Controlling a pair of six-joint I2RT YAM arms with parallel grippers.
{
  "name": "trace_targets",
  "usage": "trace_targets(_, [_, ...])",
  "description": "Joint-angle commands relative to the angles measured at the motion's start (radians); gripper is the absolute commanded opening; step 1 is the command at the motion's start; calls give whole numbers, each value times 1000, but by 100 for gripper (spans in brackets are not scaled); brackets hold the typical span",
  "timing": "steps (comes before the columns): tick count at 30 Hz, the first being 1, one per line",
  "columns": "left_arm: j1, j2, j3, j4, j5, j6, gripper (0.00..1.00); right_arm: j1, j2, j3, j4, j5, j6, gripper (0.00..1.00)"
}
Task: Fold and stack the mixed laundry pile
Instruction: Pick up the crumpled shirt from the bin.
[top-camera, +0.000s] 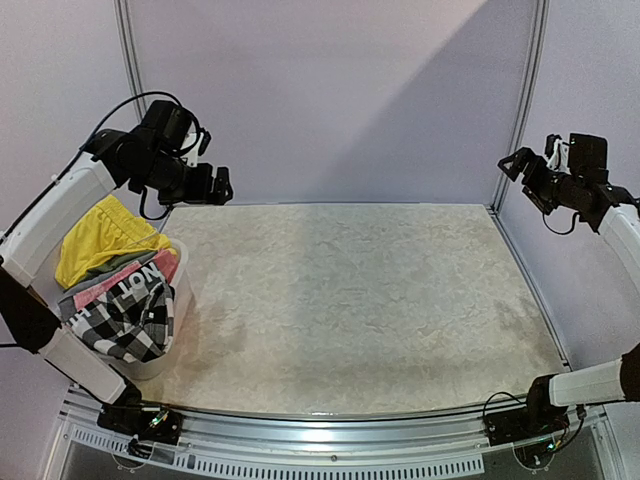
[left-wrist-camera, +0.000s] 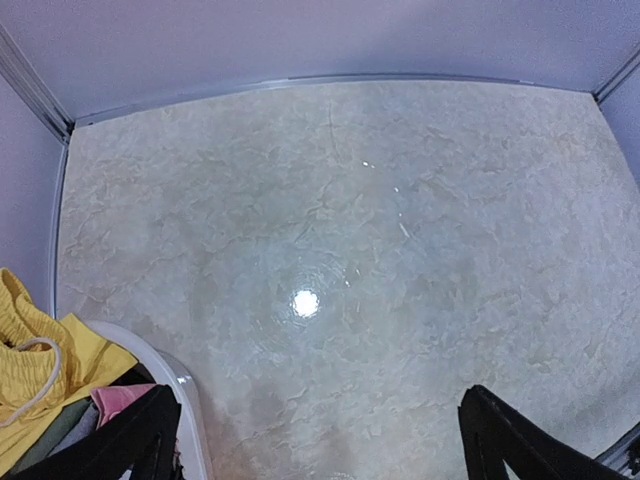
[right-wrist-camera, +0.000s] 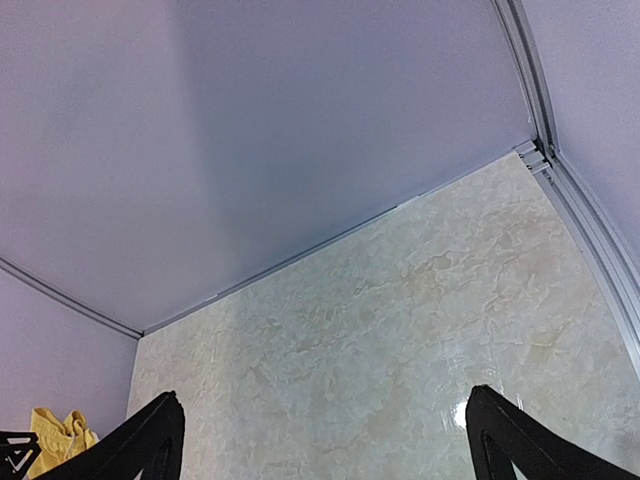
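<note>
The mixed laundry pile fills a white basket at the table's left edge. A yellow garment lies at the back, a pink lettered piece in the middle, and a black-and-white checked shirt hangs over the front. My left gripper hovers high beyond the basket, open and empty. Its wrist view shows the left gripper over bare table, with the yellow garment and pink piece at lower left. My right gripper is raised at the far right, open and empty; its wrist view shows the right gripper wide apart.
The marbled tabletop is walled by pale panels behind and at both sides, with metal posts in the back corners. The basket rim shows beside my left finger. The yellow garment peeks in at the right wrist view's lower left.
</note>
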Motion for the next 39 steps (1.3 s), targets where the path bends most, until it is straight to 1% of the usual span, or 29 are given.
trace_targets(1, [-30,19,54,-46,-45,-22,100,-8,-19,-3,-76,35,-15,99])
trace_targets(5, [-33,9,65,-77,-106,-26,100,-8,7,27,-139,59,-9,99])
trace_targets(7, [-30,4,70,-107,-159,-30,100,-8,16,28,-157,73,-10,99])
trace_targets(11, [-20,-2,78,-153,-219,-46,100,-8,29,38,-185,92,-16,99])
trace_targets(14, [12,1,93,-210,-244,-84,100,-9,44,43,-193,83,-24,99])
trace_targets(17, [62,-12,86,-259,-249,-115,100,-9,46,20,-165,48,-20,99])
trace_targets(22, [162,-68,22,-286,-221,-153,97,-9,55,12,-134,-2,-4,99])
trace_targets(27, [247,-114,-37,-328,-188,-184,87,-8,83,38,-138,-29,-1,99])
trace_targets(30, [260,-138,-75,-368,-160,-200,82,-8,100,46,-142,-43,5,99])
trace_targets(35, [258,-182,-159,-450,-61,-223,77,-8,112,44,-143,-52,15,99])
trace_targets(39, [258,-226,-235,-505,8,-237,68,-8,131,45,-141,-69,13,99])
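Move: The crumpled black-and-white plaid shirt lies in the bin, some 16 cm back and 17 cm to the left of the left hand and about 19 cm below it. The black lettered shirt lies about 10 cm back, 17 cm left and 18 cm below; the yellow shorts are 24 cm left, 2 cm back and 16 cm below. From the right hand the plaid shirt is roughly 20 cm back, 68 cm left and 22 cm lower. Leftwards first, about 14 cm nearly level, the left hand swings in over the bin, then draws back and sinks towards the plaid shirt. Its wrist turns counter-clockwise some 25 degrees and tips farther down, while the empty fingers narrow partway from wide open. The right hand, empty and open, sinks about 6 cm at its side and tips down. ##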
